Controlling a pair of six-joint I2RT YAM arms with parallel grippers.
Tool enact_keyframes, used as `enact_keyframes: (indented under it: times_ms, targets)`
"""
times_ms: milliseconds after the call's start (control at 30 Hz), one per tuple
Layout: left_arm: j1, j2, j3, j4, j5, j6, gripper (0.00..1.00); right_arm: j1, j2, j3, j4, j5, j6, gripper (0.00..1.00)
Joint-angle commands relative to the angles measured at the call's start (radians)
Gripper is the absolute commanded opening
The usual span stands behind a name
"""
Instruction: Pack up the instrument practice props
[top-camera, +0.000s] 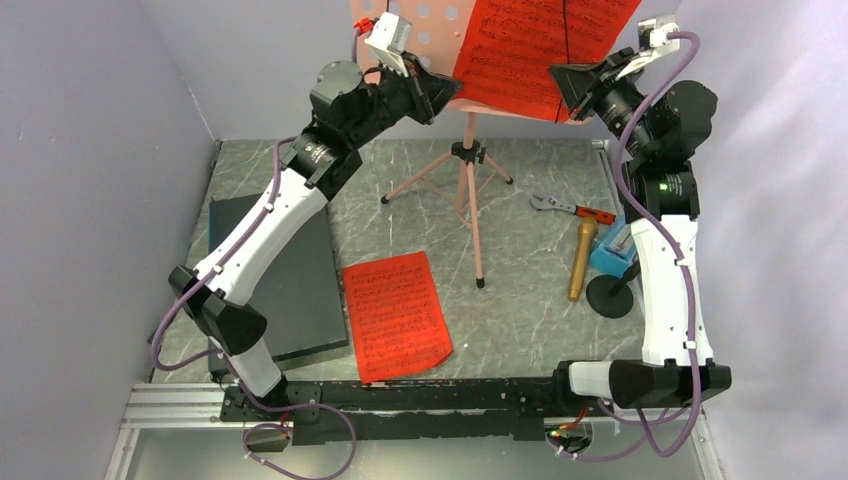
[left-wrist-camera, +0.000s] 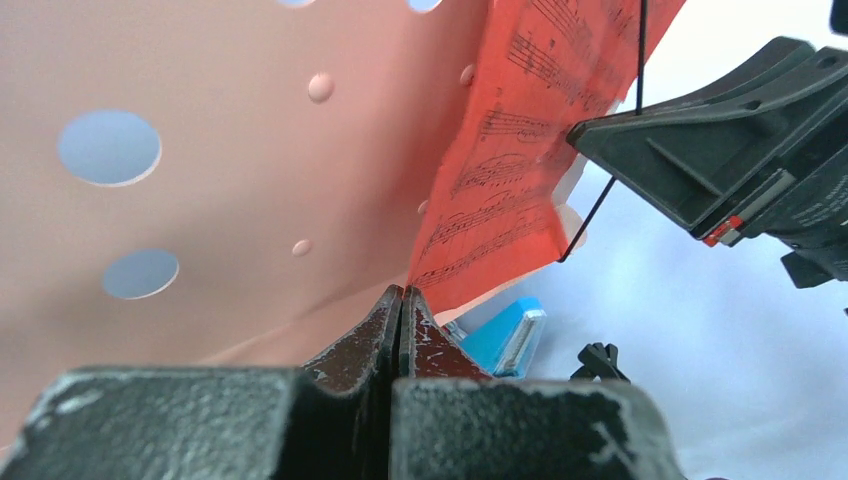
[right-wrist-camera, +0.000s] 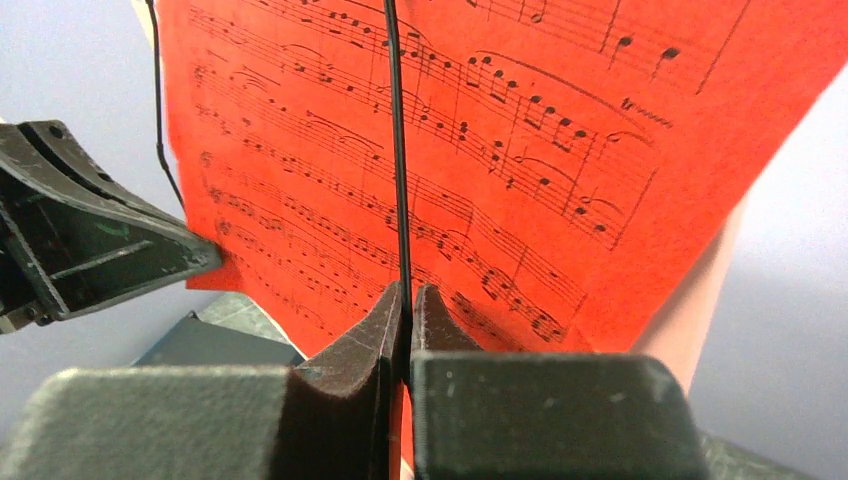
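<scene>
The pink music stand (top-camera: 465, 190) stands at the back, and a red sheet-music page (top-camera: 530, 50) rests on its perforated desk (top-camera: 420, 30). My left gripper (top-camera: 445, 95) is shut, its tips (left-wrist-camera: 402, 292) pinched at that page's (left-wrist-camera: 520, 150) lower corner. My right gripper (top-camera: 562, 85) is shut on the desk's thin black wire (right-wrist-camera: 397, 150), with red page (right-wrist-camera: 500, 150) showing between its fingers (right-wrist-camera: 408, 290). A second red page (top-camera: 395, 315) lies flat on the table. At the right lie the gold microphone (top-camera: 582, 260), with its black round base (top-camera: 612, 297), and the blue metronome (top-camera: 612, 252).
A red-handled wrench (top-camera: 570, 207) lies right of the tripod legs. A large dark slab (top-camera: 290, 280) lies flat at the left, under my left arm. Grey walls close in the back and both sides.
</scene>
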Motion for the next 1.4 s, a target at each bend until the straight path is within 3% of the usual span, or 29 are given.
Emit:
enact_keyframes:
  times_ms: [0, 467, 867, 1367]
  targets:
    - [0.001, -0.055, 0.001, -0.004, -0.039, 0.037, 0.03, -0.036, -0.049, -0.015, 0.16, -0.036, 0.089, 0.0]
    - [0.001, -0.066, 0.029, -0.107, -0.111, 0.05, 0.03, -0.1, -0.058, -0.135, 0.485, -0.144, 0.215, 0.0]
    - [0.001, -0.205, -0.028, -0.191, -0.182, 0.127, 0.03, -0.112, -0.045, -0.128, 0.491, -0.149, 0.224, 0.0]
    - [0.001, -0.494, -0.199, -0.501, -0.306, 0.22, 0.03, -0.117, -0.042, -0.136, 0.457, -0.144, 0.217, 0.0]
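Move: The left hand already pinches the lower left corner of the music sheet, whose middle lies about 12 cm to its right, 7 cm ahead and 10 cm above. The laid sheet on the table is some 18 cm back, 9 cm left and 50 cm below; the right cord is about 18 cm right, level ahead and 3 cm higher. The right hand already pinches that cord at its fingertips, with the held sheet's middle some 6 cm left, 7 cm ahead and 7 cm up. The left hand keeps its pinch on the sheet's corner and first eases only about 2 cm left, dipping slightly, then speeds up and drags the sheet out from behind the cord and across the stand towards its left end, ending some 13 cm left and 8 cm back, with the wrist turning about 15 degrees counter-clockwise and rolling its left side up a little. The right hand keeps the cord pinched in its shut fingers, shifting about a centimetre right and twisting slightly before it stays put. ##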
